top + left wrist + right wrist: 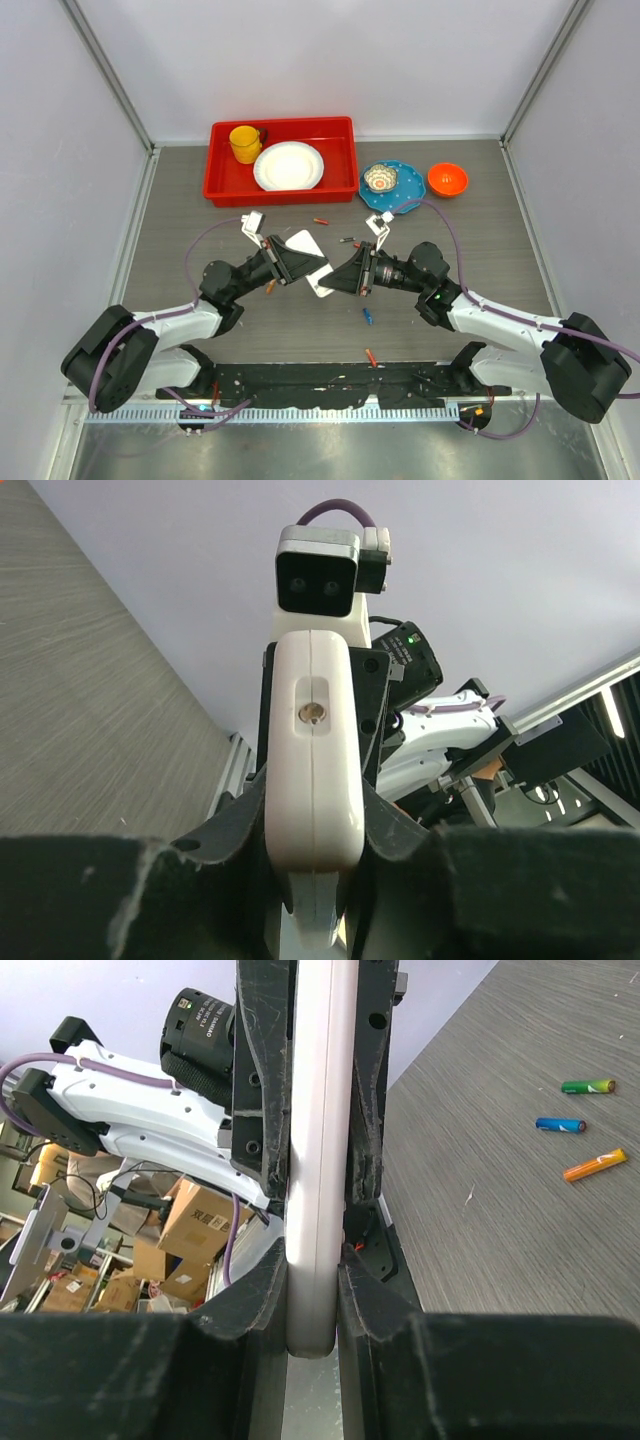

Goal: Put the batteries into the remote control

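The white remote control is held off the table at the middle, between both arms. My left gripper is shut on it from the left, and my right gripper is shut on it from the right. In the left wrist view the remote control stands edge-on in my left gripper. In the right wrist view the remote control is clamped in my right gripper. Loose batteries lie on the table: a red one, a dark one, a blue one, an orange one.
A red tray at the back holds a yellow mug and a white plate. To its right are a blue plate with a small bowl, and an orange bowl. Green, blue and orange batteries show beside the right gripper.
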Robot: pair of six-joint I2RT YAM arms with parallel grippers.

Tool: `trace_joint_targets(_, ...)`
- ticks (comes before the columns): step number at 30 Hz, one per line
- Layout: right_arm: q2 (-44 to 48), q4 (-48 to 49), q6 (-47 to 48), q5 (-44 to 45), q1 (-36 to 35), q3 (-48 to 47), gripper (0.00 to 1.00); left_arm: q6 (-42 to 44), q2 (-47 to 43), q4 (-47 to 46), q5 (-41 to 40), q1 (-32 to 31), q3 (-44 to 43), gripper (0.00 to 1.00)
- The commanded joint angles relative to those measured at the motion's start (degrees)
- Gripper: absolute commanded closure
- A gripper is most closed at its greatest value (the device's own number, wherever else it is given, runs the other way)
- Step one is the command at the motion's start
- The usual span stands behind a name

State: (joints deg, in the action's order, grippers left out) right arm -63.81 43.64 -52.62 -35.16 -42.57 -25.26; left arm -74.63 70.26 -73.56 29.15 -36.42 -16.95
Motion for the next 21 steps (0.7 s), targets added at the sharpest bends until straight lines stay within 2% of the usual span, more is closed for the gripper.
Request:
trace_joint_targets(1,0.09,3.91,0.41,-0.17,0.12,-1.02,0.99,0.19,0.32,-2.82,-0.32,-0.4,0.6,0.94)
trace_joint_targets(2,-0.08,3.13,0.33,-0.18,0.03,-1.28,0.96,0.19,0.32,-2.82,-0.41,-0.49,0.69,1.0)
trace_joint_targets(3,-0.09,2.69,0.41,-0.52,0.11,-1.55,0.89,0.1,0.23,-2.9,-1.02,-0.49,0.69,1.0)
trace_joint_targets(4,0.0,2.16,0.5,-0.87,0.12,-1.81,0.67,0.19,-0.03,-2.82,-1.46,-0.49,0.78,1.0)
trace_joint_targets(6,1.31,-1.87,2.68,-1.05,0.2,-2.86,0.5,0.8,-0.91,-1.86,-3.29,-0.4,1.04,1.0)
trace_joint_targets(7,1.93,-3.89,3.66,-0.71,0.29,-3.22,0.36,1.24,-1.44,-0.55,-3.83,-0.31,0.87,1.0)
trace_joint_targets(9,4.21,-9.25,6.29,-0.96,0.55,-4.27,0.22,3.61,-3.27,5.16,-5.23,-0.31,0.08,1.0)
trace_joint_targets(12,6.67,-18.65,11.54,-1.58,0.73,-6.9,0.17,7.46,-5.82,12.72,-6.55,0.12,-1.94,1.0)
trace_joint_targets(14,9.75,-29.71,15.42,-0.1,0.82,-9.88,0.16,8.97,-7.15,19.46,-7.87,1.96,-3.44,1.0)
trace_joint_targets(16,12.64,-41.28,22.6,5.25,0.82,-12.0,0.16,11.69,-10.13,25.28,-9.62,4.68,-5.01,1.0)
trace_joint_targets(17,13.44,-45.01,24.56,8.32,0.82,-13.58,0.16,12.83,-11.45,31.49,-10.24,5.65,-5.28,1.0)
trace_joint_targets(19,15.2,-52.12,26.6,22.0,0.82,-14.38,0.16,15.73,-15.21,36.36,-11.48,7.15,-5.9,1.0)
trace_joint_targets(21,15.38,-53.92,26.69,31.33,0.82,-13.16,0.18,17.58,-17.69,42.43,-11.92,8.21,-6.25,1.0)
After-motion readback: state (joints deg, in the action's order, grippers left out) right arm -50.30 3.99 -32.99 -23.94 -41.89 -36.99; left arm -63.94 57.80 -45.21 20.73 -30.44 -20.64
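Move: The remote control is between both hands: its middle is about 1 cm back and 1 cm right of the left hand point, and some 2 cm ahead and 2 cm left of the right. An orange battery lies on the table roughly 12 cm ahead and 13 cm left of the left hand, with a blue battery level with it and 6 cm farther left. A second blue battery is about 6 cm ahead and 9 cm right of the right hand. All three batteries lie some 24 cm below the hands. Opening wide first, the right fingers let go of the remote and back off about 4 cm to the right, then also forward, while the wrist turns some 20 degrees, its fingertips dipping. The left hand keeps its pinch with rising grip effort, sinks slightly, then carries the remote away from the right hand, about 5 cm forward and 3.5 cm left, swinging counter-clockwise. ##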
